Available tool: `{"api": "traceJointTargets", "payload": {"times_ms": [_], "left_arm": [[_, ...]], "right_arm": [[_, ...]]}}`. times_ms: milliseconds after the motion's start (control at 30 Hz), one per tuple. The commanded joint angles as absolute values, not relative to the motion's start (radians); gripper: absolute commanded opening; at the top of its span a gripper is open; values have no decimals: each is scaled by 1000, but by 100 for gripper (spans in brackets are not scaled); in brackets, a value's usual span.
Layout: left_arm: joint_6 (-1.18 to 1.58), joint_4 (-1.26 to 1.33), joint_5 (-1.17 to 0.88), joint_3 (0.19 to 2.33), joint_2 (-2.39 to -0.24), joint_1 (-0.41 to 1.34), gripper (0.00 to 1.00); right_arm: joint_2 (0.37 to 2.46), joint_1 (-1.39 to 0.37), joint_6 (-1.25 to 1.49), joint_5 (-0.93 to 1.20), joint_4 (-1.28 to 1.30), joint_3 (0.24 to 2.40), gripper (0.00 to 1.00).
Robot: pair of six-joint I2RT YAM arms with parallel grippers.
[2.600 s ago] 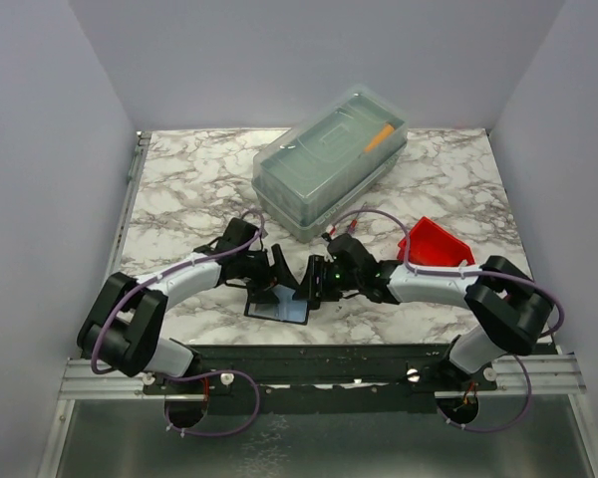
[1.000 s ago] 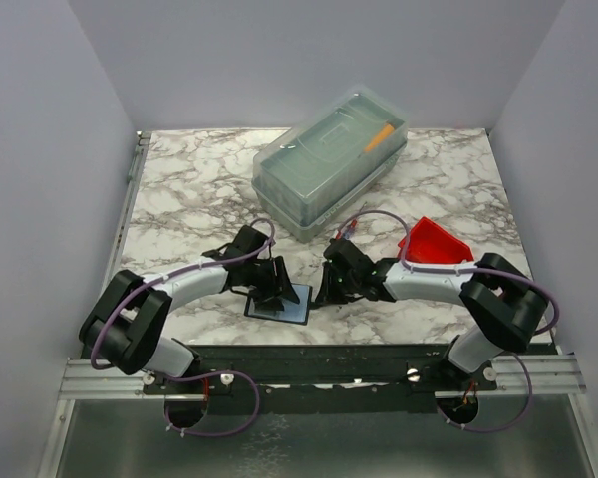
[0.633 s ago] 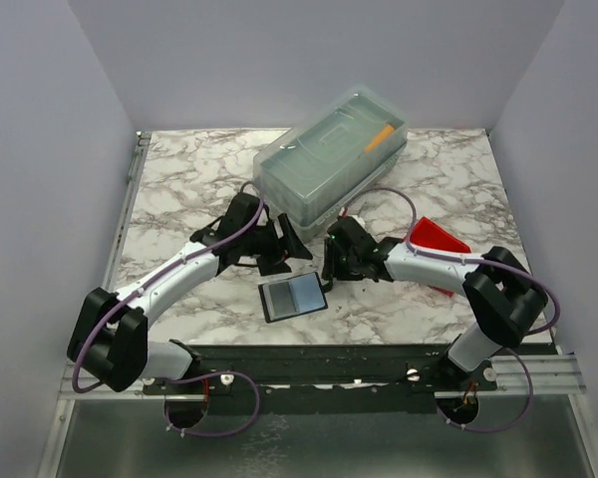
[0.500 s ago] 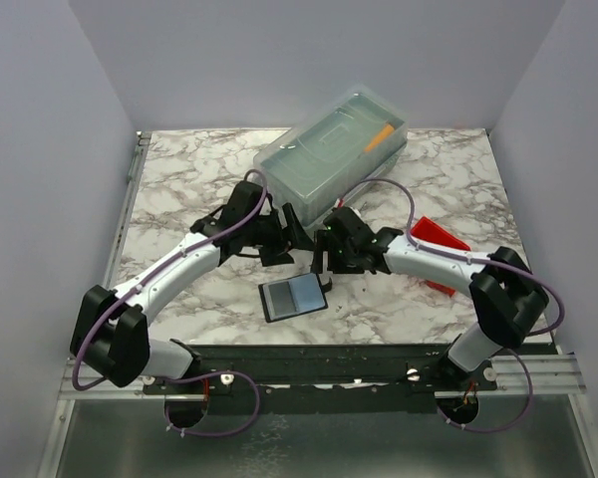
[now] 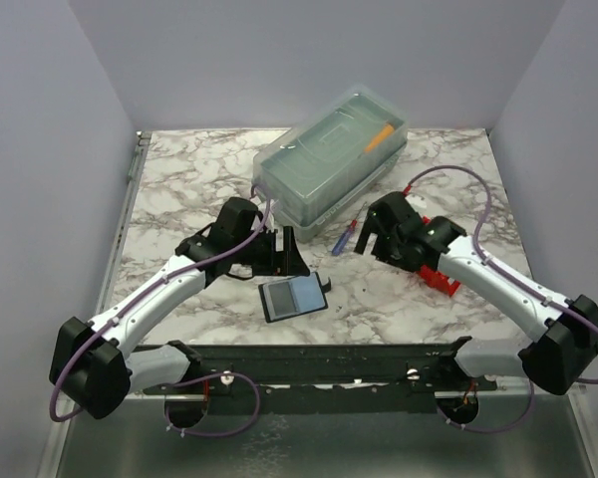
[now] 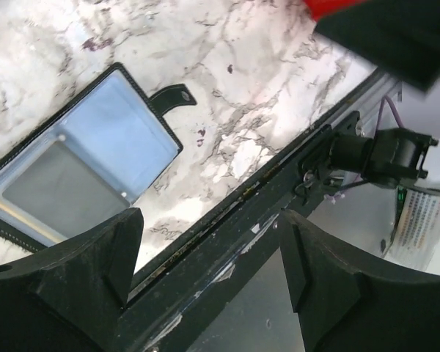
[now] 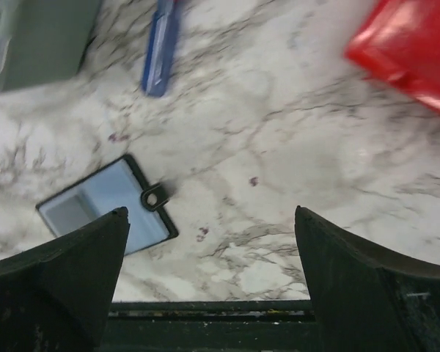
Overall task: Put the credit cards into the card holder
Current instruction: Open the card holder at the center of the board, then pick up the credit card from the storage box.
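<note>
The card holder (image 5: 293,297) lies flat on the marble near the front edge, touched by neither gripper. Inside its black rim I see pale blue and grey faces (image 6: 81,165), with a small strap tab (image 7: 152,198) sticking out on the right. I cannot tell separate credit cards from the lining; a thin tan edge shows at one corner. My left gripper (image 5: 285,254) hovers just behind the holder, open and empty (image 6: 209,286). My right gripper (image 5: 364,237) hangs further right and back, open and empty (image 7: 213,286).
A blue-and-red screwdriver (image 5: 344,237) lies between the grippers, in front of the large clear lidded box (image 5: 329,164). The red bin (image 5: 441,271) sits under the right arm, partly hidden. The table's black front rail (image 5: 319,358) runs just below the holder.
The right gripper has opened, and both have drawn up and back from the card holder. The holder now lies free, turned slightly. The right arm has swung right, over the red bin.
</note>
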State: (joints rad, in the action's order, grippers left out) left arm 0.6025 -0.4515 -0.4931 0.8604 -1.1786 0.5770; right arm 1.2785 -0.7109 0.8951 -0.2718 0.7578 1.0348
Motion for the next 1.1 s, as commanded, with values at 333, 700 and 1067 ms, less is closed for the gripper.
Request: {"api": "traceJointTargets", "payload": {"times_ms": [333, 700, 1067], "left_arm": [[457, -432, -530, 901, -1148, 697, 82], [410, -439, -474, 898, -1195, 796, 82], [390, -439, -427, 893, -1209, 841, 82]], "right_arm": [[1284, -78, 791, -485, 1037, 1122, 100], [1399, -7, 719, -416, 886, 982, 100], [1539, 29, 730, -466, 856, 958, 97]]}}
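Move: The credit cards stand upright at the right end of the red box, about 25 cm to the right of the right hand, level with it fore and aft and some 11 cm below. The box's middle is 19 cm right and 4 cm ahead; the screwdriver lies 5 cm left, 9 cm ahead. From the left hand, the open card holder is almost straight below, about 15 cm down; the cards are some 45 cm right, 7 cm ahead. The credit cards in the red box draw the right hand: it sweeps about 23 cm to its right with a slight rise, then sinks some 11 cm from that height over them, turning about 35 degrees clockwise and tipping steeper, fingers wide open and still short of a grip. High above the card holder, the empty left hand drifts some 6 cm back and 4 cm right, turning 20 degrees clockwise, still open. ##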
